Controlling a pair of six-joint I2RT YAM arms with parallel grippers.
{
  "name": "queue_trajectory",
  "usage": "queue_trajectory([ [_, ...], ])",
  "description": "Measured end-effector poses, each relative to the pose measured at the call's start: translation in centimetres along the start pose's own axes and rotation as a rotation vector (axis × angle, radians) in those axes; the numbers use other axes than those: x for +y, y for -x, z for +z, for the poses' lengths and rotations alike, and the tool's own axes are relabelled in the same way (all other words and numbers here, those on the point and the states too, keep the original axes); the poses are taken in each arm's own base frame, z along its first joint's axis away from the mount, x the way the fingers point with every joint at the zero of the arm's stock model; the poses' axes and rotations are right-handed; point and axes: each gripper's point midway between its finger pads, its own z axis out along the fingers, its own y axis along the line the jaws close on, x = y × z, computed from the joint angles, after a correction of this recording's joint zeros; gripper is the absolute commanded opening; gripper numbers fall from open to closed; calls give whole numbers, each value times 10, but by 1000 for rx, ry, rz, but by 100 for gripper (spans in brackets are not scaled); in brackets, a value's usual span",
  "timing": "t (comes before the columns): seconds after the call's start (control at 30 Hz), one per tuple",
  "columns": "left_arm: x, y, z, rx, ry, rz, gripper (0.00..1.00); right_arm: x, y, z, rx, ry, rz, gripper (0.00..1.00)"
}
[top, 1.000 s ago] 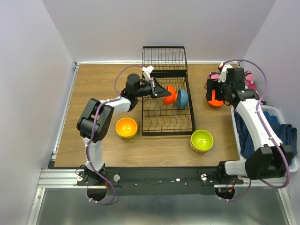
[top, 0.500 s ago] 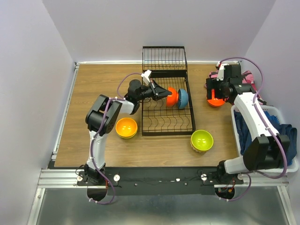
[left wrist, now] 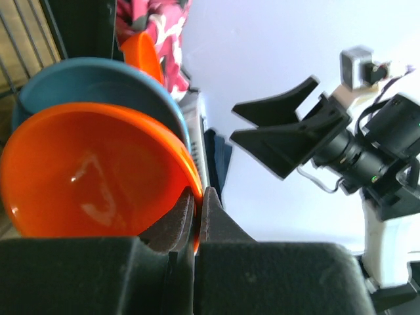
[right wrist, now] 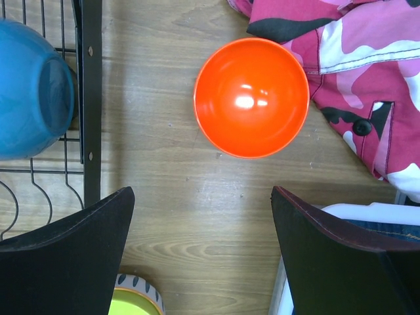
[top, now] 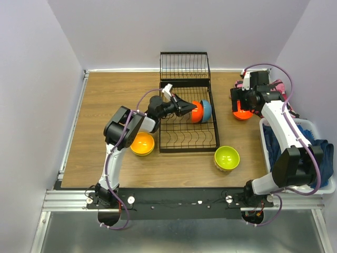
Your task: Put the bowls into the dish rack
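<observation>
My left gripper [top: 187, 108] is shut on the rim of a red-orange bowl [top: 196, 112] and holds it on edge in the black dish rack [top: 187, 138], against a blue bowl [top: 205, 110]. In the left wrist view the fingers [left wrist: 177, 222] pinch the red-orange bowl [left wrist: 92, 174] with the blue bowl [left wrist: 98, 82] behind it. My right gripper [right wrist: 203, 243] is open above the wood, just short of a second red-orange bowl [right wrist: 251, 97], also in the top view [top: 241, 113]. A yellow-orange bowl [top: 142, 143] and a lime green bowl [top: 227, 157] sit on the table.
A white laundry basket [top: 327, 158] of blue clothes stands at the right edge. A pink camouflage cloth [right wrist: 341, 59] lies beside the second red-orange bowl. The rack's taller wire section [top: 184, 64] stands at its far end.
My left gripper has carried the red-orange bowl further right in the rack, up against the blue bowl. The right arm has shifted slightly above the second red-orange bowl.
</observation>
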Motion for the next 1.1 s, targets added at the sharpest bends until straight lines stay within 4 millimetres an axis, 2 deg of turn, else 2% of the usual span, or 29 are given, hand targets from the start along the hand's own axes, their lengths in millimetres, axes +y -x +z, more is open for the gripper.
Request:
queue_trajectory([
  [0.2, 2, 4, 2, -21, -14, -15, 2, -1, 0, 1, 5, -4, -6, 92],
  [0.3, 3, 5, 2, -27, -16, -19, 12, -1, 0, 2, 7, -4, -6, 92],
  [0.33, 3, 6, 1, -28, -16, -20, 24, -1, -1, 2, 8, -4, -6, 92],
  [0.43, 4, 7, 1, -34, -13, -25, 39, -1, -1, 3, 10, -4, -7, 92],
  [0.63, 13, 7, 1, -32, 6, -8, 51, 0, -3, 6, 19, -2, -7, 92],
  [0.83, 18, 9, -2, -22, 65, 44, 58, 0, -2, 7, 22, -1, -6, 92],
  [1.0, -3, 16, -16, -14, 115, 156, 63, 2, 3, 5, 5, 13, 9, 92],
  [1.1, -5, 20, -27, 1, 180, 248, 66, 7, 4, 4, 1, 36, 22, 92],
])
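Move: The left gripper holds the orange bowl by its upper rim, on edge in the dish rack, the bowl's middle roughly 6 cm below the fingers and 1 cm back. The blue bowl stands on edge about 5 cm to the hand's right, 2 cm back and 6 cm down. The yellow bowls sit some 24 cm left and 17 cm back, 10 cm lower. From the right hand the orange bowl lies about 18 cm left, 1 cm ahead, 8 cm below. Hold the left gripper almost still with its pinch on the orange bowl's rim, then open the fingers to over half while sinking about 1.5 cm. Keep opening and draw back to the left some 3 cm, away from the blue bowl, rising about 2 cm and rolling roughly 15 degrees so the fingertips dip; one finger stays against the rim. ##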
